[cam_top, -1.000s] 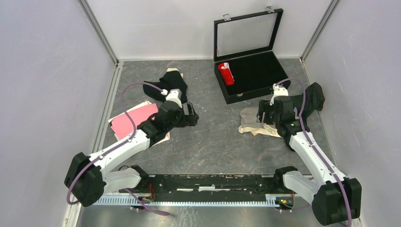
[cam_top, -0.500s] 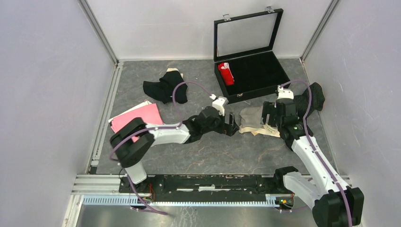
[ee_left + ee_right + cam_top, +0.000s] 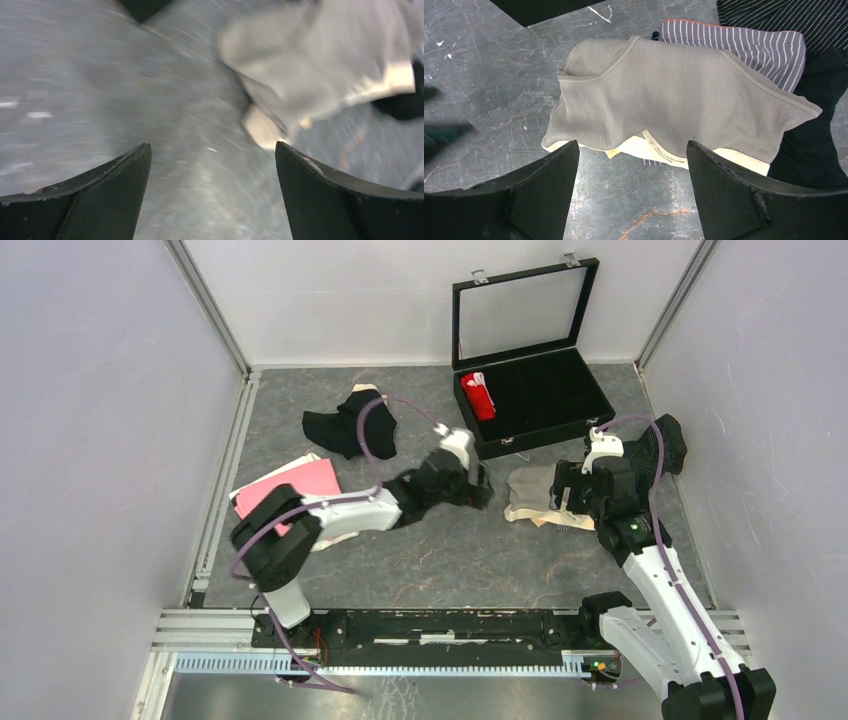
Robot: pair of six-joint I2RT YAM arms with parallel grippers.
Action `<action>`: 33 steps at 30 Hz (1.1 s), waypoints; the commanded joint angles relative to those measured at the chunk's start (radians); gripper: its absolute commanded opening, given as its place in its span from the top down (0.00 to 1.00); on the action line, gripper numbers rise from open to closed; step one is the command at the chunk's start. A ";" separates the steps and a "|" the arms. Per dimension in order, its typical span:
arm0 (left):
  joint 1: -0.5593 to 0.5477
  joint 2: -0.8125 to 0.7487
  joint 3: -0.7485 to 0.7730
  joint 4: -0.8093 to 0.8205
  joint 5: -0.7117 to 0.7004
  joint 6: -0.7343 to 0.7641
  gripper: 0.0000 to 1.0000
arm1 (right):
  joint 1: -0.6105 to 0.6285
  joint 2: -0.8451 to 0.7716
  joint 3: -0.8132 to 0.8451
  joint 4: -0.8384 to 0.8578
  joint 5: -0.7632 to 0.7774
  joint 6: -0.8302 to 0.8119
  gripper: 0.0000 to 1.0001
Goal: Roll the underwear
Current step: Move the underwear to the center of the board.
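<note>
A beige ribbed underwear (image 3: 528,496) lies crumpled on the grey floor right of centre, over a cream piece. My left gripper (image 3: 481,488) hovers open just left of it; its blurred wrist view shows the beige cloth (image 3: 320,65) ahead of my left gripper (image 3: 212,150). My right gripper (image 3: 561,490) stands open over the cloth's right side, and the beige garment (image 3: 674,100) lies just beyond my right gripper (image 3: 633,147). Under and behind it lie a pinstriped garment (image 3: 744,45) and a black one (image 3: 819,145). A red rolled garment (image 3: 478,395) sits inside the case.
The black glass-lidded case (image 3: 550,390) stands open at the back right, its front edge close to both grippers. A black garment (image 3: 350,426) lies at the back left and a pink one (image 3: 290,492) at the left. Walls enclose the floor on three sides.
My left arm swung from the pink garment across to the centre beside the beige cloth, then drew back a little. My right gripper's jaws widened slightly and it shifted slightly right.
</note>
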State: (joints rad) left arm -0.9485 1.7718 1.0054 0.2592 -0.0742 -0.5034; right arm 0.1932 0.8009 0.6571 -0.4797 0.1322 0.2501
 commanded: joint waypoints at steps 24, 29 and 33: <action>0.596 0.204 0.310 -0.313 -0.299 0.071 0.30 | -0.003 -0.006 -0.051 0.023 -0.129 -0.050 0.17; 0.597 0.202 0.297 -0.304 -0.233 0.087 0.59 | -0.004 -0.005 -0.054 0.029 -0.129 -0.050 0.17; 0.592 0.120 0.240 -0.285 -0.195 0.078 0.95 | -0.004 -0.008 -0.056 0.038 -0.129 -0.048 0.17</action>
State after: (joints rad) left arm -0.3538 1.9812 1.2797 -0.0563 -0.3237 -0.4576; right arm 0.1932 0.8093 0.6071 -0.4789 0.0074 0.2111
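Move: The black underwear lies about 28 cm to the left hand's left and 16 cm ahead, some 6 cm lower. At table height, the pink cloth is about 40 cm left and 3 cm back, the grey underwear 14 cm right and roughly level; the black box is 10 cm right, 18 cm ahead. From the right hand the black underwear is some 44 cm left, 15 cm ahead and 11 cm below. The left hand swings some 33 cm left and forward, turning about 45 degrees counter-clockwise, then sinks, pinching the black underwear. ##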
